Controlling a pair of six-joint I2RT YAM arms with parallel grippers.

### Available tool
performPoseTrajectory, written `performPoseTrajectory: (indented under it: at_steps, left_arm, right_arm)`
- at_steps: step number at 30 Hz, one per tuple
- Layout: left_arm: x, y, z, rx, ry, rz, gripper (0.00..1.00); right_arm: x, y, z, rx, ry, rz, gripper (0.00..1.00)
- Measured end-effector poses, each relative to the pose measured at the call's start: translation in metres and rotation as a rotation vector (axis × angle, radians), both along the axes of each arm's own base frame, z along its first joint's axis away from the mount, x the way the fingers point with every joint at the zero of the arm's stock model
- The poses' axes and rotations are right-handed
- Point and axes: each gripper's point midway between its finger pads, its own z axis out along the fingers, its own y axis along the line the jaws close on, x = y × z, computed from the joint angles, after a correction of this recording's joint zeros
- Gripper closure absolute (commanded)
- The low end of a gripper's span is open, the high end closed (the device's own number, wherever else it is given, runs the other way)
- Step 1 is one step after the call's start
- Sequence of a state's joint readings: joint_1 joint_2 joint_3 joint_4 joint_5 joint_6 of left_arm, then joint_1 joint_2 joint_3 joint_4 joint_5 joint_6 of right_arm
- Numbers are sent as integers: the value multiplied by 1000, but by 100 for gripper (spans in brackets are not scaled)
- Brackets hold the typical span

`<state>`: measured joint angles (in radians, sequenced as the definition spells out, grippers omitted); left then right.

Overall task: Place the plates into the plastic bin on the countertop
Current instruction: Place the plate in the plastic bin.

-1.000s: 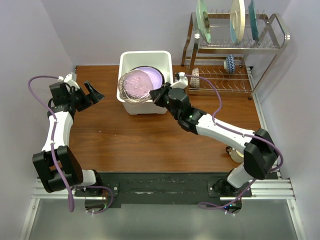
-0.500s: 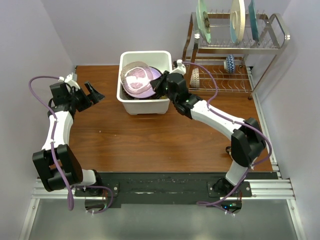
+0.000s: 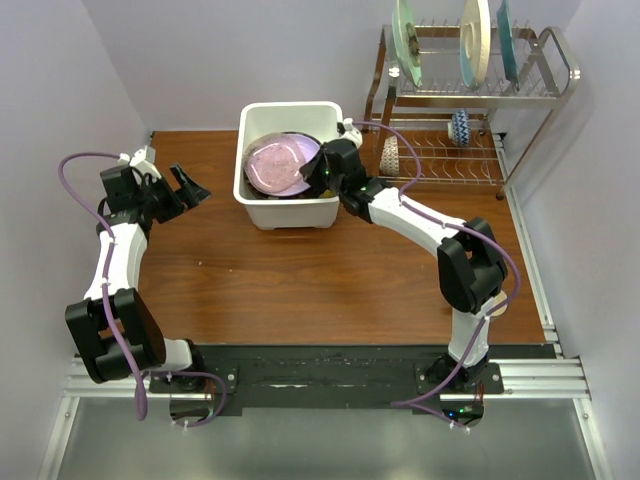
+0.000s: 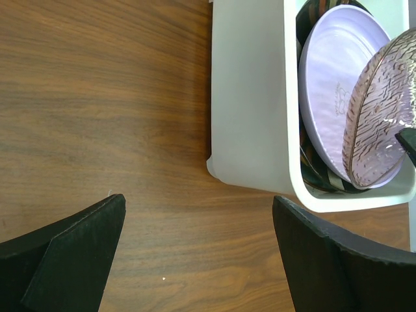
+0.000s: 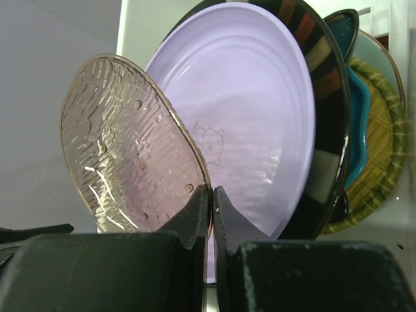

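The white plastic bin (image 3: 252,197) stands on the wooden countertop (image 3: 300,270) at the back centre. My right gripper (image 3: 322,172) is shut on the rim of a clear glass plate (image 5: 130,149) and holds it inside the bin, against a lilac plate (image 5: 260,110). Behind that stand a black-rimmed striped plate (image 5: 325,117), a blue plate (image 5: 359,136) and a green-patterned plate (image 5: 383,149). The glass plate also shows in the top view (image 3: 275,163) and the left wrist view (image 4: 380,110). My left gripper (image 3: 187,185) is open and empty, left of the bin (image 4: 250,97).
A metal wire dish rack (image 3: 470,100) stands at the back right with three large plates on its top shelf and small patterned dishes (image 3: 459,125) below. A small cream object sits near the right arm's base at the table's right edge.
My right gripper has carried the glass plate from the bin's front rim down into the bin, beside the lilac plate. The left arm has not moved.
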<state>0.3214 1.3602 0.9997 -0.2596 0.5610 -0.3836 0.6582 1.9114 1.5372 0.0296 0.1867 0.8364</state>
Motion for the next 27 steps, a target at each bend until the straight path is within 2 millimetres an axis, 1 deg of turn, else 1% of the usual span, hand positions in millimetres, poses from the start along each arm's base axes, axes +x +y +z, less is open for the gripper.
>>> performPoseTrajectory:
  at_steps: [2, 4, 5, 7, 8, 9, 10, 14, 18, 20, 21, 23, 25, 26, 27]
  left_arm:
    - [1, -1, 1, -2, -6, -5, 0]
    - [1, -2, 2, -4, -10, -10, 0]
    - [1, -2, 2, -5, -10, -11, 0]
    - [1, -2, 2, -7, -11, -14, 0]
    - [1, -3, 2, -8, -11, -15, 0]
    - [0, -3, 2, -8, -12, -16, 0]
    - [0, -3, 2, -8, -12, -16, 0]
    - [0, -3, 2, -8, -12, -16, 0]
    - [0, -3, 2, -8, -12, -16, 0]
    - [0, -3, 2, -8, -12, -16, 0]
    - [0, -3, 2, -8, -12, -16, 0]
    - [0, -3, 2, -8, -11, -16, 0]
    - [0, -3, 2, -8, -11, -16, 0]
    - [0, -3, 2, -8, -11, -16, 0]
    - [0, -3, 2, -8, -11, -16, 0]
  right_arm:
    - [1, -3, -2, -4, 6, -4, 96]
    - [4, -6, -1, -1, 5, -10, 90]
    - [5, -8, -1, 0, 5, -15, 84]
    - [9, -13, -2, 4, 7, -23, 81]
    - [9, -14, -3, 5, 9, -23, 78]
    - [10, -15, -3, 9, 10, -20, 73]
    - [12, -16, -2, 12, 7, -20, 72]
    - [14, -17, 1, 26, 3, -10, 57]
    - [12, -18, 5, 31, -6, -6, 45]
    - [10, -20, 12, 34, -18, -5, 39]
    - [8, -21, 16, 36, -26, -4, 38]
    - [5, -24, 27, 43, -44, -3, 33]
    - [2, -27, 43, 52, -71, -1, 30]
    - [1, -29, 50, 59, -85, -2, 27]
    - [0, -30, 57, 65, -96, -2, 25]
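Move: The right gripper holds the clear plate by its right edge above the purple plate, whose middle is about 5 cm left of this hand, 2 cm farther out and 4 cm below. The dark striped plate lies under the purple one, some 4 cm left, 2 cm ahead and 6 cm down. The bin's middle is about 3 cm left, 3 cm ahead and 9 cm down. From the left hand, the purple plate is roughly 21 cm right, 4 cm ahead and a little lower. Let go of the clear plate over the purple one in the bin: ease the right gripper about 2 cm right and slightly forward, staying low while its fingers start to open. Keep opening to about two thirds, then lift away from the plates by some 6 cm, drawing slightly back and right, with the fingertips tipping up a little. ##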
